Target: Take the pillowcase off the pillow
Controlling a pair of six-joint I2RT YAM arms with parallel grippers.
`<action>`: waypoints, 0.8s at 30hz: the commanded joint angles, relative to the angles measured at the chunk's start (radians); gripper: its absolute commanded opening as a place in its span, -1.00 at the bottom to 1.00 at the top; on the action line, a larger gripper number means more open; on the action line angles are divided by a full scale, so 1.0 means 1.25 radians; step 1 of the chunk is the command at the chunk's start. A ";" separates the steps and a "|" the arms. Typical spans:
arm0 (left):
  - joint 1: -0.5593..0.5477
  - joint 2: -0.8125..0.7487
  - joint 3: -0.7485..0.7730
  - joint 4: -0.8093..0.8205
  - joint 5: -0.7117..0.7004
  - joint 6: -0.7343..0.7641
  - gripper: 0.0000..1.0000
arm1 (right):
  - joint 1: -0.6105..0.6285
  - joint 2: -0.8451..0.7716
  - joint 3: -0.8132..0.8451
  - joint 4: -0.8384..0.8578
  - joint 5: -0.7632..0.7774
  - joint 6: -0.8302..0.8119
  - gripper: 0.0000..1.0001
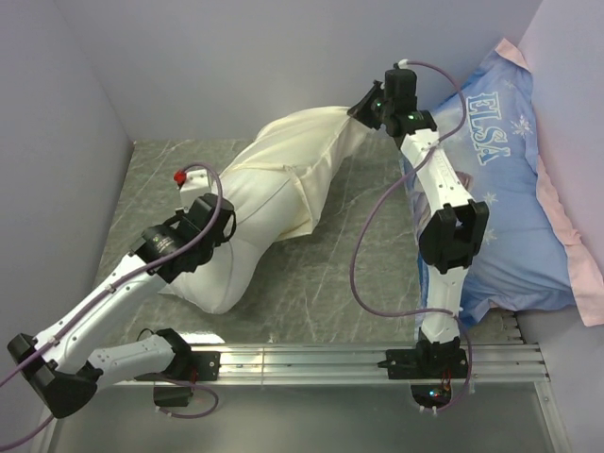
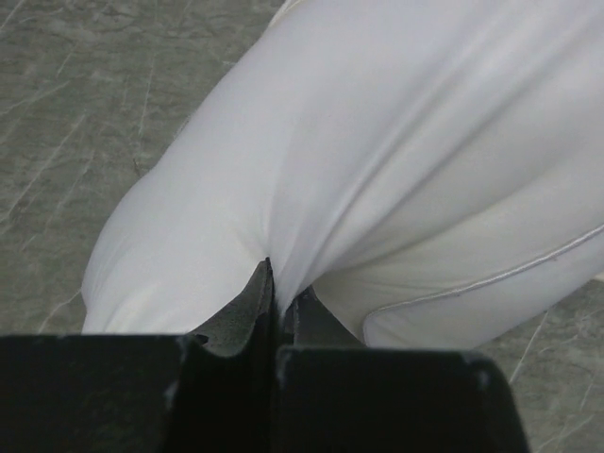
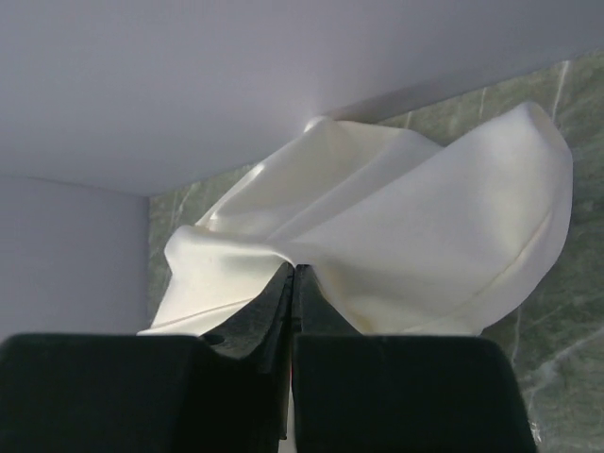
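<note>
The cream pillowcase [image 1: 297, 165] is stretched up and to the right, still covering the far part of the white pillow [image 1: 217, 274], whose near end bulges bare on the table. My right gripper [image 1: 363, 109] is shut on the case's far corner; in the right wrist view the cream pillowcase [image 3: 406, 226] fans out from the closed right gripper [image 3: 293, 269]. My left gripper [image 1: 226, 225] is shut on the pillow; the left wrist view shows a fold of the white pillow [image 2: 377, 142] pinched in the left gripper [image 2: 276, 281], with a piped seam beside it.
A blue ELSA-print pillow [image 1: 514, 208] with a pink edge leans against the right wall, behind the right arm. Grey walls close in the left, back and right. The marble tabletop [image 1: 359, 255] ends at a metal rail [image 1: 330, 359] in front.
</note>
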 commanded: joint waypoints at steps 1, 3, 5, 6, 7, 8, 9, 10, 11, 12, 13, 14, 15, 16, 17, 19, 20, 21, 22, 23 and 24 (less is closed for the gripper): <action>0.036 -0.027 0.029 -0.132 -0.065 0.062 -0.99 | -0.120 0.004 0.103 0.066 0.189 0.003 -1.00; 0.061 -0.038 0.026 -0.118 -0.068 0.081 -0.99 | -0.131 0.003 0.114 0.057 0.200 0.009 -1.00; 0.099 -0.052 0.025 -0.111 -0.054 0.097 -0.99 | -0.145 -0.010 0.090 0.066 0.204 0.014 -1.00; 0.110 -0.055 0.026 -0.105 -0.053 0.111 -0.99 | -0.148 -0.018 0.081 0.077 0.201 0.017 -1.00; 0.122 -0.064 0.030 -0.096 -0.049 0.119 -0.99 | -0.150 -0.027 0.072 0.081 0.204 0.017 -1.00; 0.145 -0.065 0.035 -0.094 -0.042 0.128 -0.99 | -0.151 -0.030 0.078 0.082 0.207 0.014 -1.00; 0.155 -0.066 0.040 -0.091 -0.040 0.140 -0.99 | -0.153 -0.030 0.088 0.072 0.210 0.010 -1.00; 0.165 -0.069 0.054 -0.089 -0.041 0.146 -0.99 | -0.157 -0.026 0.103 0.064 0.210 0.008 -1.00; 0.185 -0.069 0.062 -0.083 -0.040 0.154 -0.99 | -0.161 -0.025 0.133 0.055 0.211 0.008 -1.00; 0.195 -0.068 0.070 -0.080 -0.035 0.167 -0.99 | -0.162 -0.024 0.145 0.047 0.207 0.007 -1.00; 0.204 -0.065 0.090 -0.081 -0.033 0.173 -0.99 | -0.162 -0.026 0.156 0.042 0.211 0.007 -1.00; 0.220 -0.066 0.098 -0.081 -0.033 0.179 -0.99 | -0.162 -0.031 0.163 0.042 0.211 0.007 -1.00; 0.228 -0.068 0.106 -0.078 -0.035 0.194 -0.99 | -0.162 -0.036 0.164 0.046 0.211 0.007 -1.00; 0.236 -0.071 0.114 -0.076 -0.037 0.197 -0.99 | -0.162 -0.043 0.168 0.045 0.210 0.008 -1.00; 0.241 -0.072 0.119 -0.076 -0.036 0.197 -0.99 | -0.183 -0.047 0.167 0.045 0.211 0.007 -1.00; 0.254 -0.074 0.130 -0.081 -0.025 0.190 -0.99 | -0.195 -0.055 0.168 0.044 0.208 0.010 -1.00; 0.260 -0.076 0.129 -0.079 -0.024 0.190 -0.99 | -0.201 -0.056 0.169 0.045 0.204 0.012 -1.00; 0.263 -0.081 0.129 -0.078 -0.024 0.192 -0.99 | -0.210 -0.056 0.171 0.038 0.202 0.016 -1.00; 0.268 -0.090 0.129 -0.078 -0.021 0.190 -0.99 | -0.212 -0.059 0.171 0.037 0.201 0.016 -1.00; 0.276 -0.094 0.128 -0.079 -0.019 0.190 -0.99 | -0.215 -0.063 0.169 0.037 0.201 0.016 -1.00; 0.279 -0.102 0.128 -0.075 -0.016 0.193 -0.99 | -0.217 -0.066 0.166 0.039 0.199 0.016 -1.00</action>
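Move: My left hand already grips the bare pillow. The pillowcase's open hem lies about 7 cm ahead of it, 16 cm to its right and some 10 cm lower, while the pillow's near end bulges about 10 cm back, 2 cm left and 12 cm below. From my right hand, shut on the case's far end, that hem is about 20 cm back, 12 cm left and 15 cm down; the Elsa pillow's middle is 17 cm back, 36 cm right and 18 cm down. I pull my hands apart with both grips kept shut. My right hand drags the pillowcase's far end about 9 cm to the right and some 4 cm up, towards the Elsa pillow's side, turning about 10 degrees clockwise; my left hand hauls the pillow left and up, about 5 cm each way, edging forward a little and away from the hem. ##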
